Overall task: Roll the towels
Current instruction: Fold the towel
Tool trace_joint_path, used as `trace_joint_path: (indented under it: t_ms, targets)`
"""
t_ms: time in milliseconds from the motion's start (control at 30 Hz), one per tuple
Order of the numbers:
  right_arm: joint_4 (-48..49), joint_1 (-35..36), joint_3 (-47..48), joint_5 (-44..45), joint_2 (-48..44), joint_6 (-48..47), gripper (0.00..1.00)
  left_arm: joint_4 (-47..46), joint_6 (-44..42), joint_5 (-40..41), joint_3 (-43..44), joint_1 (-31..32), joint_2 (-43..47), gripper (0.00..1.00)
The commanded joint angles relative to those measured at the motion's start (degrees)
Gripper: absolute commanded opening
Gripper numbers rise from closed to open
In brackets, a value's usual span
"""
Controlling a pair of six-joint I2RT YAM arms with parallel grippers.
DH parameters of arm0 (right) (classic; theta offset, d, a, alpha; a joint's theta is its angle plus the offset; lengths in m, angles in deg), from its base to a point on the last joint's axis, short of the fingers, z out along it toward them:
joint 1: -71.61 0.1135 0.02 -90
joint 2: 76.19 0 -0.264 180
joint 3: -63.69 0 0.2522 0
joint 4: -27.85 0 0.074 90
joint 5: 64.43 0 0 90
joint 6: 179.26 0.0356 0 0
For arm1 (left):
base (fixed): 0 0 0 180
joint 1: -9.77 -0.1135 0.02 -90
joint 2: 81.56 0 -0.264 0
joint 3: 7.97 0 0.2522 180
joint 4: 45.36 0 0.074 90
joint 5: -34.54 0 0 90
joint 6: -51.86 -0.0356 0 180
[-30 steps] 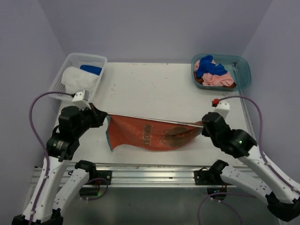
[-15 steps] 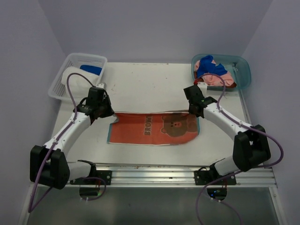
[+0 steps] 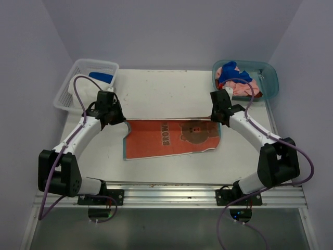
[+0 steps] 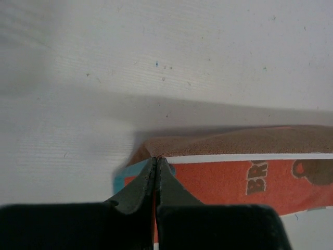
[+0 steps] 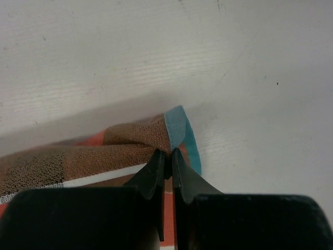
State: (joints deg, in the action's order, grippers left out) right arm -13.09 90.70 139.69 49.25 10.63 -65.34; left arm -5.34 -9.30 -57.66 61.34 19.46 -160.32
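Observation:
An orange towel (image 3: 171, 138) with a brown bear print, brown terry back and teal edging lies spread flat in the middle of the table. My left gripper (image 3: 123, 123) is shut on its far left corner, where the brown back (image 4: 234, 141) folds up beside the tips (image 4: 155, 159). The right gripper (image 3: 218, 121) is shut on the far right corner, pinching brown cloth and teal hem (image 5: 177, 127) at its tips (image 5: 168, 153). Both corners are lifted slightly off the table. More towels, pink (image 3: 242, 88) and blue (image 3: 230, 73), sit in the tub.
A teal plastic tub (image 3: 269, 78) stands at the back right corner. A white mesh basket (image 3: 78, 66) at the back left holds a blue cloth (image 3: 102, 77) and a white one (image 3: 78, 86). White table (image 3: 166, 88) stretches beyond the towel.
A second ago the towel hung stretched between the grippers near the front. Both arms have reached away from their bases and laid it flat, drawing its far edge further back.

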Motion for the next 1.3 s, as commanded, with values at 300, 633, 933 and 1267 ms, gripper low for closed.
trace_joint_path:
  t_ms: [300,633,933,1267]
  targets:
    - [-3.0,-0.4,-12.0,-5.3,-15.0,2.4,0.00,5.3,-4.9,4.2,-0.8,-0.8,7.6,0.00]
    - [-5.4,-0.5,-16.0,-7.6,-20.0,3.7,0.00,7.0,-2.1,3.7,-5.5,-0.8,12.1,0.00]
    - [-6.7,-0.4,-17.8,-8.2,-22.0,4.3,0.00,7.9,-1.0,2.6,-7.6,-0.8,14.8,0.00]
    - [-7.5,-0.4,-19.3,-8.4,-23.6,5.2,0.00,9.2,-0.7,2.9,-8.7,-0.8,17.0,0.00]
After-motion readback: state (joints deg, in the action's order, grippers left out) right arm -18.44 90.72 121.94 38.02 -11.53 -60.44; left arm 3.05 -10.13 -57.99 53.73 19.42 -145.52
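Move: Both my hands still pinch the corners of the towel's far hem, a few centimetres off the table. The towel's near left corner lies about 18 cm back from my left hand, level sideways and roughly 5 cm below; the white basket is some 20 cm ahead and 17 cm left. From my right hand, the near right corner lies about 15 cm back, 3 cm right and 5 cm down; the teal bin is about 21 cm ahead and 14 cm right. I draw the pinched hem back over the towel towards its near edge, both grips kept shut. My right hand leads, quickly at first then easing, about 10 cm back and slightly down, rolling some 10 degrees with its left side rising. My left hand starts a little later and goes about 6.5 cm back, arcing up a couple of centimetres over the cloth and down again. ##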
